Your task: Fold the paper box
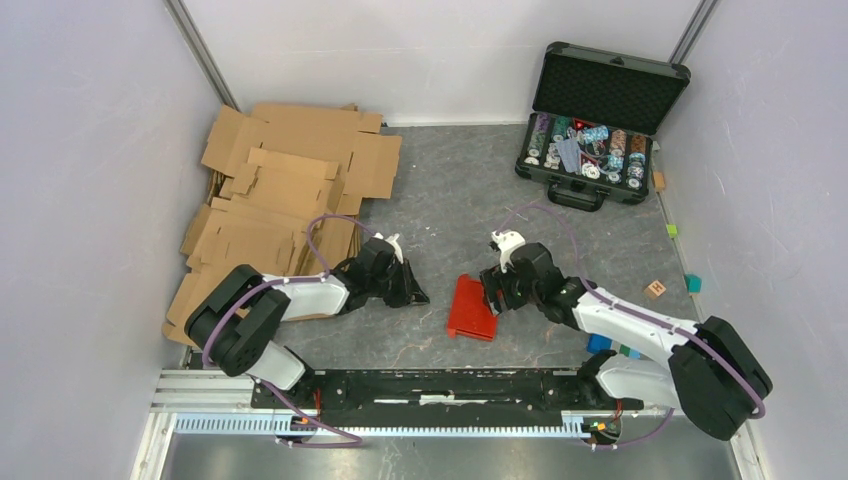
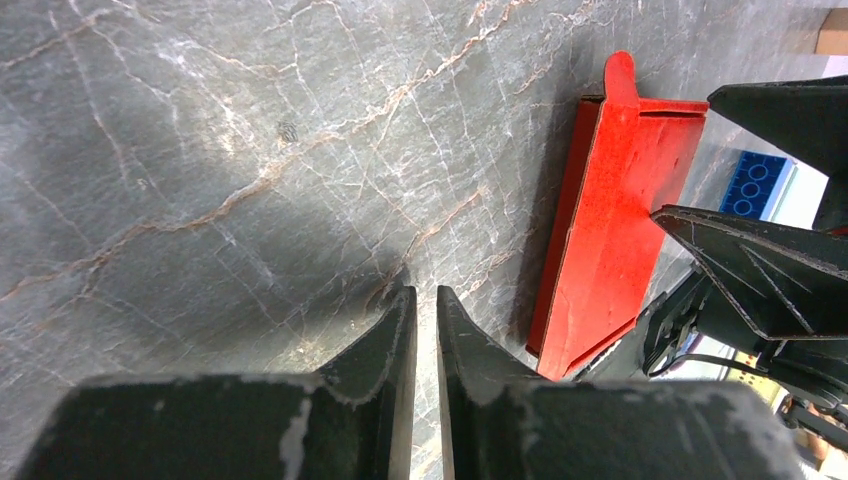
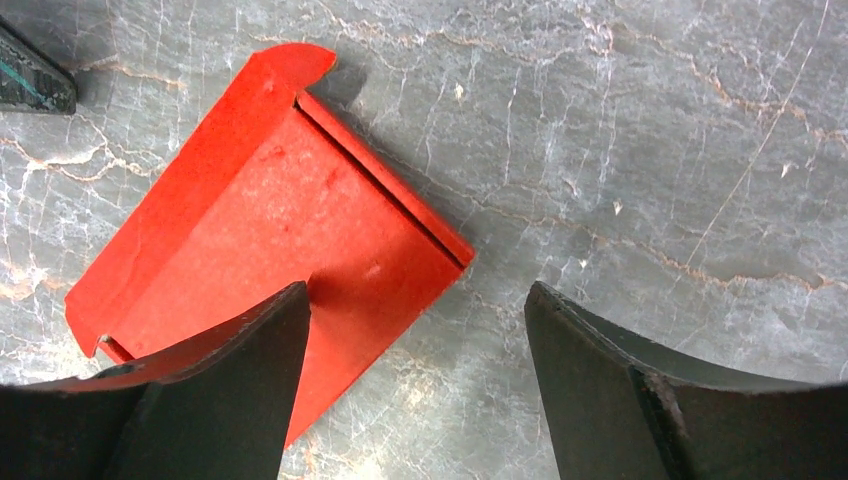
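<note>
The paper box (image 1: 472, 308) is a bright red, flattened creased piece lying on the grey marbled table between the two arms. In the right wrist view the paper box (image 3: 290, 225) shows one raised fold and a rounded tab at its far corner. My right gripper (image 1: 493, 298) hovers open over the box's right edge; the right gripper (image 3: 418, 290) has one finger above the red sheet and the other above bare table, holding nothing. My left gripper (image 1: 418, 297) rests to the left of the box, apart from it. The left gripper (image 2: 425, 292) is shut to a thin slit and empty, with the paper box (image 2: 615, 210) to its right.
A pile of brown cardboard sheets (image 1: 290, 200) fills the back left. An open black case of poker chips (image 1: 590, 130) stands at the back right. Small blocks lie on the right: blue (image 1: 600, 343), wooden (image 1: 655, 289), teal (image 1: 693, 283).
</note>
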Tool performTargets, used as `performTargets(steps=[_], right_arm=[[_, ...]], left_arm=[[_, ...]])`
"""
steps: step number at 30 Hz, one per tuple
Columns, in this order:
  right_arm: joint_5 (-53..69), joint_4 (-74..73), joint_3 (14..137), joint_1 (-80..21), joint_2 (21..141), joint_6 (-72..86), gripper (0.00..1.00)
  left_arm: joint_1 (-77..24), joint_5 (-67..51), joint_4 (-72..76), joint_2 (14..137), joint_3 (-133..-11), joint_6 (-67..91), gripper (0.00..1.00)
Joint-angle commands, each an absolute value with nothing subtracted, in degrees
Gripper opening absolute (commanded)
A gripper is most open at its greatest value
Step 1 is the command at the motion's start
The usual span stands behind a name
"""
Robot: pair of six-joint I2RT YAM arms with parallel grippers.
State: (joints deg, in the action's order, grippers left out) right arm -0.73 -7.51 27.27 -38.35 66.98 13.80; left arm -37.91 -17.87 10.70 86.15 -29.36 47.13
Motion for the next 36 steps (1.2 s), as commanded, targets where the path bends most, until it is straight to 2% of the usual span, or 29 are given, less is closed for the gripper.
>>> performTargets(steps=[1, 4, 6, 9, 14, 20, 24, 29, 36], right_arm=[[-2.18, -8.12, 24.06, -38.14, 63.24, 14.41, 0.82], [-0.38, -7.38, 23.06, -37.98, 61.56, 14.84, 0.74], [-0.18, -7.25, 22.64, -37.69, 61.06, 15.23, 0.65], [3.66, -5.88, 21.51, -37.27, 60.0, 16.55, 0.47], [7.03, -4.6, 20.19, -37.0, 60.2, 19.21, 0.27], [6.88, -2.72, 16.22, -36.95, 59.44, 21.23, 0.26], [8.26, 0.35, 14.86, -36.89, 60.8, 22.27, 0.22], [8.48, 8.67, 12.86, -35.41, 63.29, 24.67, 0.1], [14.32, 20.92, 11.8, -32.17, 70.55, 29.05, 0.07]], left_arm=[[-38.58, -16.97, 10.9, 86.66, -31.61, 45.1, 0.19], [-38.84, -16.88, 10.88, 86.91, -31.7, 45.09, 0.19], [-39.01, -16.92, 10.85, 86.84, -31.8, 45.09, 0.19], [-39.3, -16.88, 10.85, 86.93, -31.79, 45.09, 0.19], [-39.64, -16.92, 10.9, 86.87, -31.94, 45.16, 0.19], [-40.03, -16.96, 10.9, 86.86, -32.01, 45.17, 0.19], [-40.08, -16.97, 11.02, 86.64, -31.78, 45.38, 0.19], [-40.09, -15.54, 14.87, 83.76, -28.1, 48.44, 0.18], [-40.1, -15.12, 16.95, 83.2, -25.49, 50.54, 0.18]])
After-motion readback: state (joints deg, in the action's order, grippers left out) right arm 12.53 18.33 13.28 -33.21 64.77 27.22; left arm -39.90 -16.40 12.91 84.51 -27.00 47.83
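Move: Behind and to the left of the wide-open right hand lies the red paper box, its middle about 5 cm to the left, 3 cm back and 2 cm lower, with one finger over the lid and the other off its right side. From that hand the blue bricks are some 18 cm right and 9 cm back, the wooden cube about 28 cm right and level. From the left hand, the box is roughly 8 cm right and 2 cm back. Closing almost shut, the right hand first draws back about 2 cm, then swings left some 3 cm and forward again by 1.5 cm, staying at the same height while the wrist rolls about 25 degrees, its left side rising. The closed fingertips end against the box's right side, in its forward half, where they push it leftward. ##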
